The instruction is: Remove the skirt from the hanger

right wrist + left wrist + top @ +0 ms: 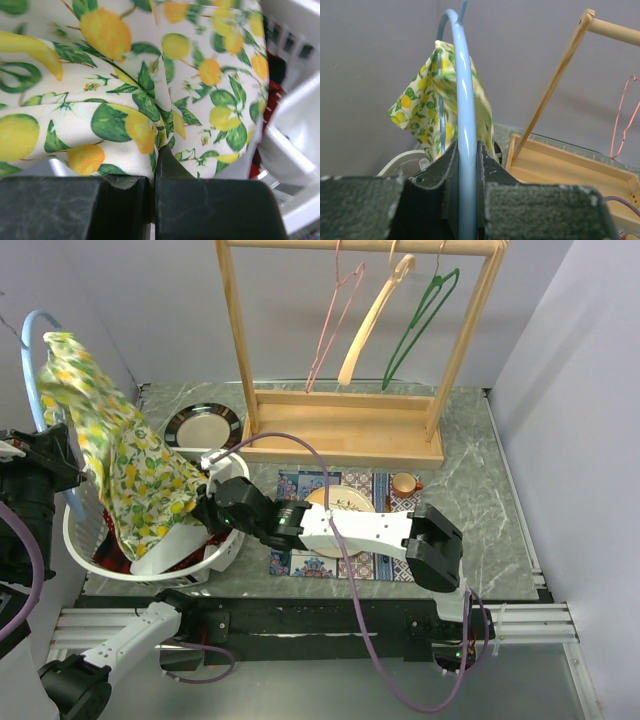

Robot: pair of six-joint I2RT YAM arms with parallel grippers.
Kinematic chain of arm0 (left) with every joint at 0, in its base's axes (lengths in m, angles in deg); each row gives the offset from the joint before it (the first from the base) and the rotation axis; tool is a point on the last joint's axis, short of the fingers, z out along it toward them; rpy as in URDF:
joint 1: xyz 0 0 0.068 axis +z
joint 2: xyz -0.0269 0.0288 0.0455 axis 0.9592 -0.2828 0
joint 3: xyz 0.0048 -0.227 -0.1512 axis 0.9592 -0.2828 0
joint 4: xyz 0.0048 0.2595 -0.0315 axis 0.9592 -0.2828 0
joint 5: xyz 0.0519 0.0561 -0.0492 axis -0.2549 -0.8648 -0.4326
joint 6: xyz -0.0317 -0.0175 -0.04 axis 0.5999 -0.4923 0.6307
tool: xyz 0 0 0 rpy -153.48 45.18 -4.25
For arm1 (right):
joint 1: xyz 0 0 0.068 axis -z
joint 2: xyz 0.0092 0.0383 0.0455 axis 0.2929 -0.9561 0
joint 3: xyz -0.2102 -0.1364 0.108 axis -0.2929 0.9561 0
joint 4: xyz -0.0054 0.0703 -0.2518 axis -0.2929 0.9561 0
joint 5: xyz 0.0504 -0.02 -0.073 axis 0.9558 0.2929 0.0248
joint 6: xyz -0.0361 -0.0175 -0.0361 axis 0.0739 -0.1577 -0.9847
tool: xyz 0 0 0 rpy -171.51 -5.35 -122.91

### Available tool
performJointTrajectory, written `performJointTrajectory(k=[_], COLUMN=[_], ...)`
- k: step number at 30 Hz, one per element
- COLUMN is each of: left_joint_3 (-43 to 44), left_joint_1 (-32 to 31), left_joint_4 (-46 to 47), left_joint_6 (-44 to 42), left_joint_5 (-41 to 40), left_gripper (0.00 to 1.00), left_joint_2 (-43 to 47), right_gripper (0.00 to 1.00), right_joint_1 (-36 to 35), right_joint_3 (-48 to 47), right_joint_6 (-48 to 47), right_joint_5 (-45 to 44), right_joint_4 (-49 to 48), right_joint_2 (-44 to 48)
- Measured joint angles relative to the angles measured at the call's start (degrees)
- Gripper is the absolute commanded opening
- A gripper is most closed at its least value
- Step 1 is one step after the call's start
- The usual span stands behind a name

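The skirt is white with a yellow lemon and green leaf print. It hangs on a light blue hanger held up at the far left, and drapes down into the white basket. My left gripper is shut on the blue hanger, with the skirt behind it. My right gripper is at the skirt's lower edge over the basket. In the right wrist view my gripper is shut on a fold of the skirt.
A wooden rack at the back carries a pink hanger, a wooden one and a green one. A dark plate, a patterned mat with a plate and a small cup lie on the table. Red cloth lies in the basket.
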Motion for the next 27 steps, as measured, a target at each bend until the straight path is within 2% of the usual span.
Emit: performJointTrajectory(k=[6,11,13,14,16,17,20,27], left_joint_3=[-2.1,-3.0,-3.3,-3.6,-4.3,-5.0,-7.1,-11.2], left_joint_1=[0.2,0.2,0.2,0.2,0.2,0.2,0.2,0.2], left_joint_4=[7.9,11.2,11.7,12.0,12.7,12.9,13.2,13.2], left_joint_6=[-2.0,-2.4,-2.4,-2.4,-2.4,-2.3,-2.2,-1.0], left_joint_5=[-2.3,-2.7,-2.7,-2.7,-2.7,-2.6,-1.6,0.0], left_gripper=[0.01,0.01,0.01,0.01,0.01,0.01,0.01,0.01], left_joint_2=[0.3,0.4,0.5,0.5,0.5,0.7,1.3,2.0], right_gripper=[0.00,0.02,0.13,0.22,0.32,0.43,0.58,0.63], right_joint_1=[2.4,2.9,3.0,3.0,3.0,3.0,3.0,3.1], right_joint_3=[-0.3,-0.3,-0.3,-0.3,-1.2,-2.1,-5.2,-7.3], right_joint_6=[2.3,3.1,3.1,3.1,3.2,3.1,3.1,3.3], right_joint_5=[-1.0,-1.5,-1.9,-2.0,-2.0,-2.0,-1.9,2.1], right_joint_4=[7.8,8.4,8.6,8.7,10.0,11.4,15.9,20.9], right_joint_2=[-3.2,-3.3,-3.3,-3.3,-3.3,-3.3,-3.3,-0.6])
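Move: The right hand already pinches the skirt's lower edge; the basket's middle lies some 12 cm to its left, level fore and aft, and 10 cm below. The skirt's middle is about 8 cm ahead, 12 cm left and 18 cm above; the dark plate is roughly 20 cm ahead, 5 cm left and 18 cm below. The left hand holds the blue hanger, with the basket about 5 cm ahead, 2 cm left and 40 cm below. The right pulls the skirt 6 cm down, opens and rises; left lifts the hanger 3 cm, then sinks. ##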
